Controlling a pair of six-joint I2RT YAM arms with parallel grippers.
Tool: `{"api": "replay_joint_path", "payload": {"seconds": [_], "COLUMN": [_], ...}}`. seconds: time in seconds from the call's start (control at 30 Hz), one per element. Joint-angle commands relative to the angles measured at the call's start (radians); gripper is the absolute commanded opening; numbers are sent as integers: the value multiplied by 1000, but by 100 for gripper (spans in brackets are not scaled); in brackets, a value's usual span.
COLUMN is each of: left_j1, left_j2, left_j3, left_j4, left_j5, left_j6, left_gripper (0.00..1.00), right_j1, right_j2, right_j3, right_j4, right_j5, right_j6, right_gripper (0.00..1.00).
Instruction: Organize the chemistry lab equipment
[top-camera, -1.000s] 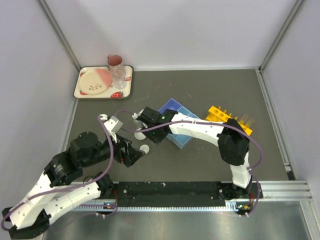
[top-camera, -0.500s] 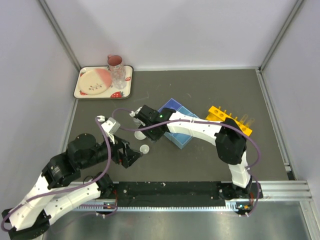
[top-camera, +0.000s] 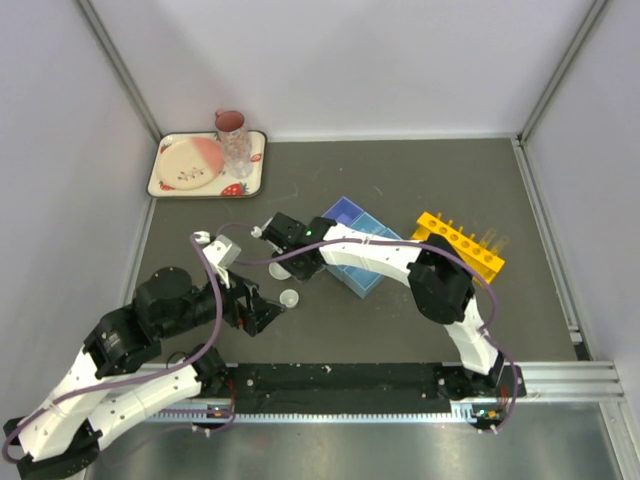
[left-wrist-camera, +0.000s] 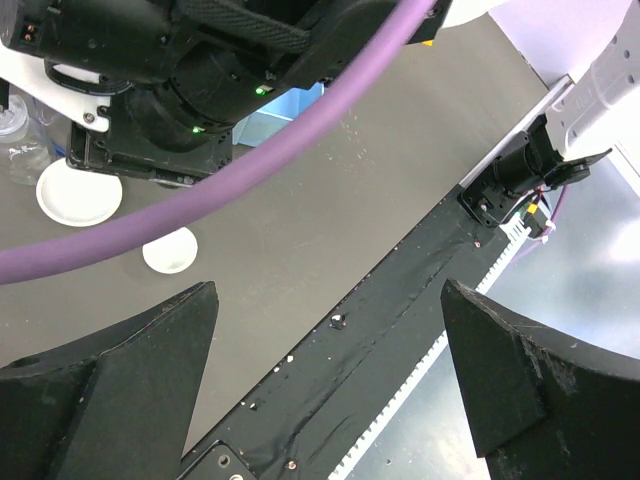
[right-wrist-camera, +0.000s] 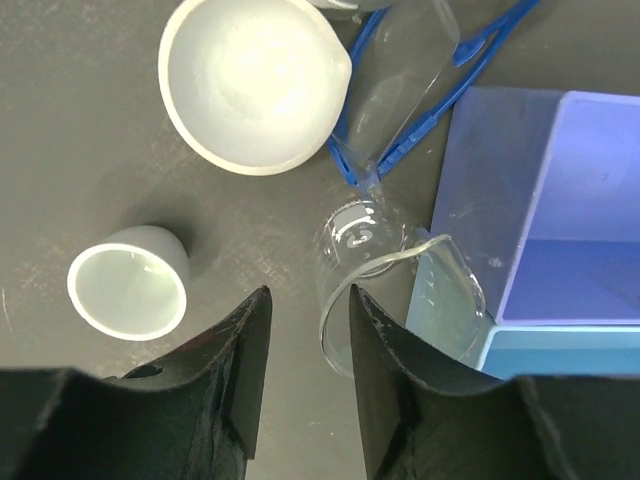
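A small clear beaker (right-wrist-camera: 385, 262) lies tilted against the blue divided tray (right-wrist-camera: 570, 190). My right gripper (right-wrist-camera: 307, 292) hangs over it, open by a narrow gap. Its right finger (right-wrist-camera: 385, 350) covers the beaker's rim, its left finger stands outside, and the beaker's left wall edge shows between them. Beyond lie a large white dish (right-wrist-camera: 250, 80), a small white dish (right-wrist-camera: 130, 285) and blue-rimmed goggles (right-wrist-camera: 420, 80). My left gripper (left-wrist-camera: 325, 290) is wide open and holds nothing, near the table's front edge beside the small dish (top-camera: 289, 297). The yellow rack (top-camera: 460, 242) stands to the right of the tray (top-camera: 345, 210).
A cream strawberry-patterned tray (top-camera: 255, 170) with a plate, a pink mug (top-camera: 231, 123) and a clear tumbler (top-camera: 238, 152) sits in the back left corner. A black strip (top-camera: 340, 380) runs along the front edge. White walls close off the sides and back.
My right gripper has shifted a little to the left and its jaws have narrowed. My left arm has hardly moved, still wide open.
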Motion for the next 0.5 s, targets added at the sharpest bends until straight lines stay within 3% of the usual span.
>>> {"api": "replay_joint_path", "payload": {"seconds": [0.0,0.17,0.47], "left_j1": [4,3,3], "left_j2": [-3,-9,-6], "left_j3": [21,22,88], "left_j4": [13,8,-44], "left_j5": [-19,-18,-47], "left_j6": [16,13,24], "left_gripper": [99,99,99], "right_j1": [2,3,5], "right_j2": [20,17,-66], "right_j3": [51,25,19], "right_j4": [13,13,-18], "right_j5": [24,41,45], "right_j6": [-24,-13,3], "right_gripper": [32,0,0]}}
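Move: The right hand, fingers half open, is over the near-left rim of the clear beaker. The beaker's middle lies about 3 cm ahead, 1 cm right and 4 cm below. The small white cup is some 4 cm back and 4 cm left, the larger white dish about 3 cm ahead and 5 cm left, and the blue box roughly 7 cm ahead and 12 cm right, all around 5 cm lower. From the left hand, the beaker is about 17 cm ahead, 5 cm right and 24 cm down. The right fingers shut from about half open and pinch the beaker's thin glass wall at the rim, on its near-left side. As they start closing, the hand sinks the last 1 cm or so, then practically holds its place with only a slight creep forward, keeping the fingers steeply down while the grip tightens. ##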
